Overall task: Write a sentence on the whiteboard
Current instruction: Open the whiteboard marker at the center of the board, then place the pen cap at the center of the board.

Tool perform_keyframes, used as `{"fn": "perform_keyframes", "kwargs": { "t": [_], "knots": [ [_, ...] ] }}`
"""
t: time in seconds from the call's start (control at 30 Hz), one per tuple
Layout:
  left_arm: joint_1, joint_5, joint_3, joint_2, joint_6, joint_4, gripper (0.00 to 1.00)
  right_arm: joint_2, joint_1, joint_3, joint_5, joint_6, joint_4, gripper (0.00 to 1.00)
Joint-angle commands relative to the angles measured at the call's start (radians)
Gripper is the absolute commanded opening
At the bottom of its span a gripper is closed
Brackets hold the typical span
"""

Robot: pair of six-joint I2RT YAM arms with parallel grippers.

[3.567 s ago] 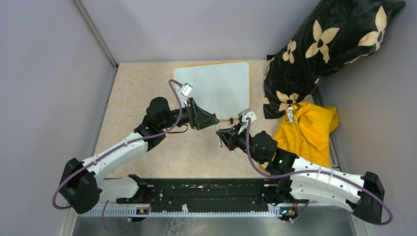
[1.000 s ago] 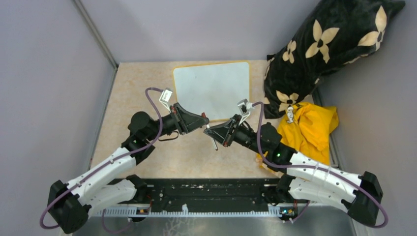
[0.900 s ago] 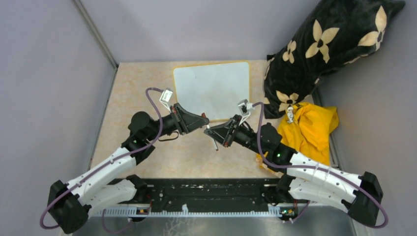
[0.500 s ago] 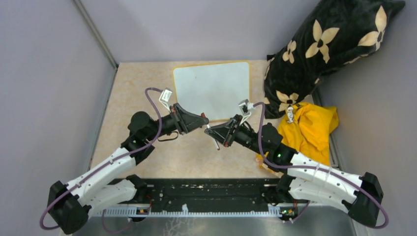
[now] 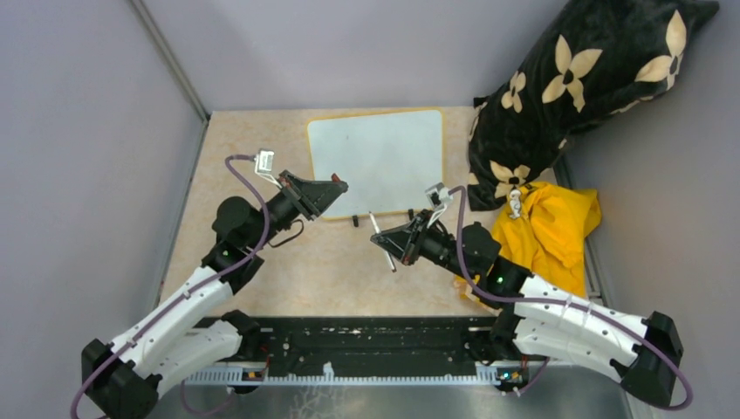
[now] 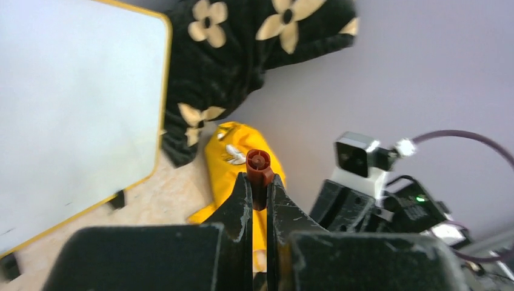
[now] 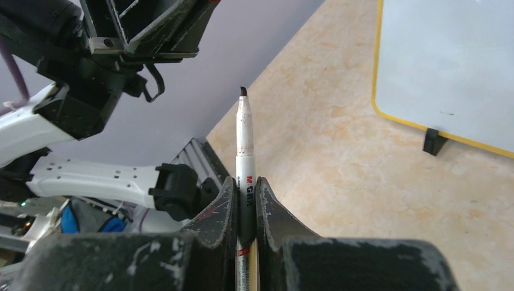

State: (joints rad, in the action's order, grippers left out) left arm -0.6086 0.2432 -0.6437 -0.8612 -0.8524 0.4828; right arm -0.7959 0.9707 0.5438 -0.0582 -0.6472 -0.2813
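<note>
The whiteboard (image 5: 380, 157) lies flat at the far middle of the table, white with a thin yellow frame; no sentence shows on it. My right gripper (image 5: 387, 242) hovers near the board's front edge, shut on a white marker (image 5: 381, 240). In the right wrist view the marker (image 7: 243, 139) sticks up between the right gripper's (image 7: 245, 185) fingers with its dark tip bare. My left gripper (image 5: 340, 185) is over the board's near left corner, shut on a reddish-brown marker cap (image 6: 259, 167). The board (image 6: 73, 103) fills the left of the left wrist view.
A black pillow with cream flowers (image 5: 576, 78) leans in the far right corner. A yellow cloth (image 5: 545, 231) lies in front of it, beside my right arm. Two small black feet (image 5: 355, 220) poke out at the board's near edge. Grey walls close in both sides.
The grippers were joined tip to tip at the marker. My left gripper has pulled away to the left and back with the cap, leaving the marker's tip bare in the right gripper.
</note>
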Motion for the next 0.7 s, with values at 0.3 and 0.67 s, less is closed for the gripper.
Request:
{"fn": "perform_keyframes", "kwargs": {
  "t": [0.3, 0.67],
  "knots": [
    [0.001, -0.464, -0.157, -0.045, 0.331, -0.913, 0.0, 0.069, -0.006, 0.09, 0.487, 0.094, 0.392, 0.0],
    [0.3, -0.277, -0.132, -0.27, 0.405, -0.93, 0.0, 0.068, -0.006, 0.037, 0.45, 0.12, 0.341, 0.0]
  ]
}}
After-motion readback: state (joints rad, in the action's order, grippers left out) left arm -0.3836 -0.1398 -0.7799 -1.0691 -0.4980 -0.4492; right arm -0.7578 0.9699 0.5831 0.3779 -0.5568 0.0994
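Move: The left fingers hold the cap pointing forward-right; bare table left of the whiteboard lies about 7 cm ahead, 17 cm left and 35 cm below. The black left foot is 15 cm ahead, 2 cm right and 34 cm below. From the right hand, holding the uncapped marker, the whiteboard's middle is some 30 cm straight ahead and 14 cm below, its black right foot 24 cm ahead, 10 cm right, 26 cm below; the cap is 7 cm ahead, 8 cm left, 8 cm above. Keeping the cap pinched, the left hand sweeps about 22 cm down and 14 cm to its left, away from the marker and towards the bare table left of the whiteboard, drifting a little forward late on while the wrist swings over until the fingers point steeply down. The right hand keeps its grip on the open marker and shifts right, down and forward, some 5 to 7 cm each way, towards the whiteboard, turning about 25 degrees clockwise with the fingers tipping down, then settles. ##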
